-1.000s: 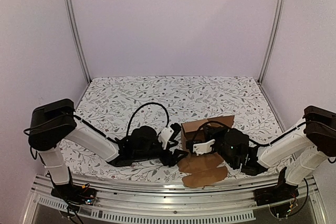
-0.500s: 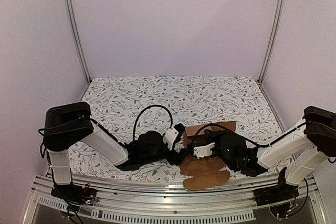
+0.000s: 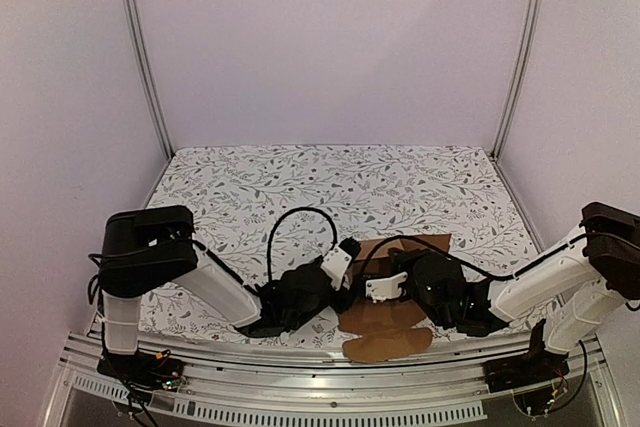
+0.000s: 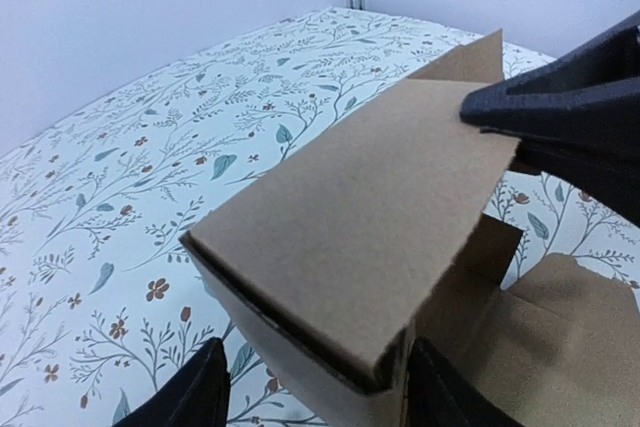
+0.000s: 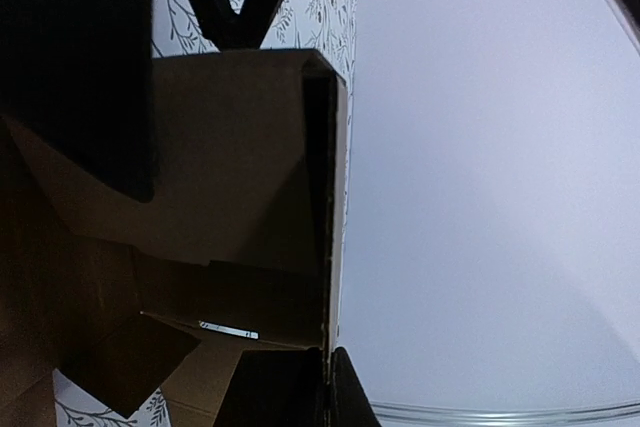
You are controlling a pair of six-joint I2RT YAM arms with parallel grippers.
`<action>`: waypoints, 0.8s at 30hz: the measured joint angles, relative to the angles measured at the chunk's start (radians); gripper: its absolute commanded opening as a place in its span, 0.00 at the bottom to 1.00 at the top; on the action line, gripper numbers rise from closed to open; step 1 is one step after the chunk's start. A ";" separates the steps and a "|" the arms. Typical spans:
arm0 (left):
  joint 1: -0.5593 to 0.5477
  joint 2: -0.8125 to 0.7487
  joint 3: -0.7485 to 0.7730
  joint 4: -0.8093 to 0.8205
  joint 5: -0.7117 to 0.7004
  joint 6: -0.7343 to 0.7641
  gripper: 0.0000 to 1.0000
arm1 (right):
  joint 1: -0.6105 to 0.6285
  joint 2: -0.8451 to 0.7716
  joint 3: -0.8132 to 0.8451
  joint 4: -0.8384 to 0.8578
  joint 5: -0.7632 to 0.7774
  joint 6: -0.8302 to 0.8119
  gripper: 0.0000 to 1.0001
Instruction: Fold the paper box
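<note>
The paper box (image 3: pixel 405 259) is brown cardboard, partly folded, near the table's front centre, with loose flaps (image 3: pixel 388 331) lying flat toward the near edge. My left gripper (image 3: pixel 347 269) is open and straddles the box's near corner (image 4: pixel 330 247). Its left finger (image 4: pixel 190 397) stands clear of the wall, and its right finger (image 4: pixel 450 392) is against the inner side. My right gripper (image 5: pixel 327 379) is shut on the top panel of the box (image 5: pixel 322 197). In the left wrist view its dark fingers (image 4: pixel 560 107) pinch the top panel's edge.
A floral tablecloth (image 3: pixel 300 187) covers the table. Metal posts (image 3: pixel 140 47) (image 3: pixel 520 47) and pale purple walls enclose the back and sides. An aluminium rail (image 3: pixel 300 402) runs along the near edge by the arm bases. Black cables arch over both wrists.
My left arm has slid right up to the box, and its jaws have narrowed a little round the corner. The box has shifted slightly toward the near edge with the right gripper still holding it.
</note>
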 measured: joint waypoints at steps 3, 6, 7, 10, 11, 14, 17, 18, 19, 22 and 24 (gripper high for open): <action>-0.001 0.009 0.002 0.020 -0.047 0.000 0.47 | 0.014 -0.010 0.015 -0.045 0.006 0.016 0.00; -0.001 0.024 0.004 0.046 -0.067 -0.001 0.38 | 0.026 -0.019 0.033 -0.092 0.018 0.038 0.00; -0.002 0.031 0.006 0.056 -0.074 0.001 0.33 | 0.028 -0.019 0.040 -0.107 0.020 0.046 0.01; -0.003 0.049 0.016 0.068 -0.092 0.001 0.24 | 0.030 -0.019 0.056 -0.152 0.035 0.068 0.09; -0.003 0.053 0.019 0.074 -0.100 0.000 0.21 | 0.032 -0.020 0.063 -0.171 0.036 0.077 0.12; -0.003 0.061 0.027 0.080 -0.116 0.000 0.20 | 0.043 -0.026 0.084 -0.240 0.032 0.102 0.25; -0.003 0.066 0.035 0.083 -0.126 0.002 0.19 | 0.047 -0.052 0.115 -0.332 0.027 0.143 0.40; -0.003 0.067 0.037 0.083 -0.127 0.002 0.18 | 0.048 -0.068 0.128 -0.371 0.024 0.159 0.44; -0.003 0.069 0.038 0.084 -0.127 0.003 0.18 | 0.048 -0.089 0.141 -0.412 0.016 0.177 0.47; -0.002 0.075 0.045 0.083 -0.126 0.005 0.17 | 0.048 -0.154 0.187 -0.548 -0.010 0.224 0.53; 0.000 0.076 0.051 0.083 -0.123 0.006 0.16 | 0.048 -0.186 0.245 -0.673 -0.045 0.258 0.59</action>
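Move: The left hand's open fingers straddle the paper box's near-left upright corner, about 1 cm ahead and 1 cm right of the hand point, level with it. The top panel's middle is roughly 4 cm ahead, 5 cm right and 3 cm up; the rounded end flap lies about 9 cm back, 8 cm right and 6 cm down. From the right hand, shut on the panel's right edge, that corner is some 3 cm back, 9 cm left and 4 cm down. Forward by just 2 cm or so, the left hand eases onto the near-left corner of the box, turning slightly counter-clockwise, and closes its fingers to pinch the upright cardboard edge. The right hand first keeps its grip on the top panel while edging back and left, then opens about halfway and lifts off the panel, up some 3 cm and back, fingers tipping down about 10 degrees. ##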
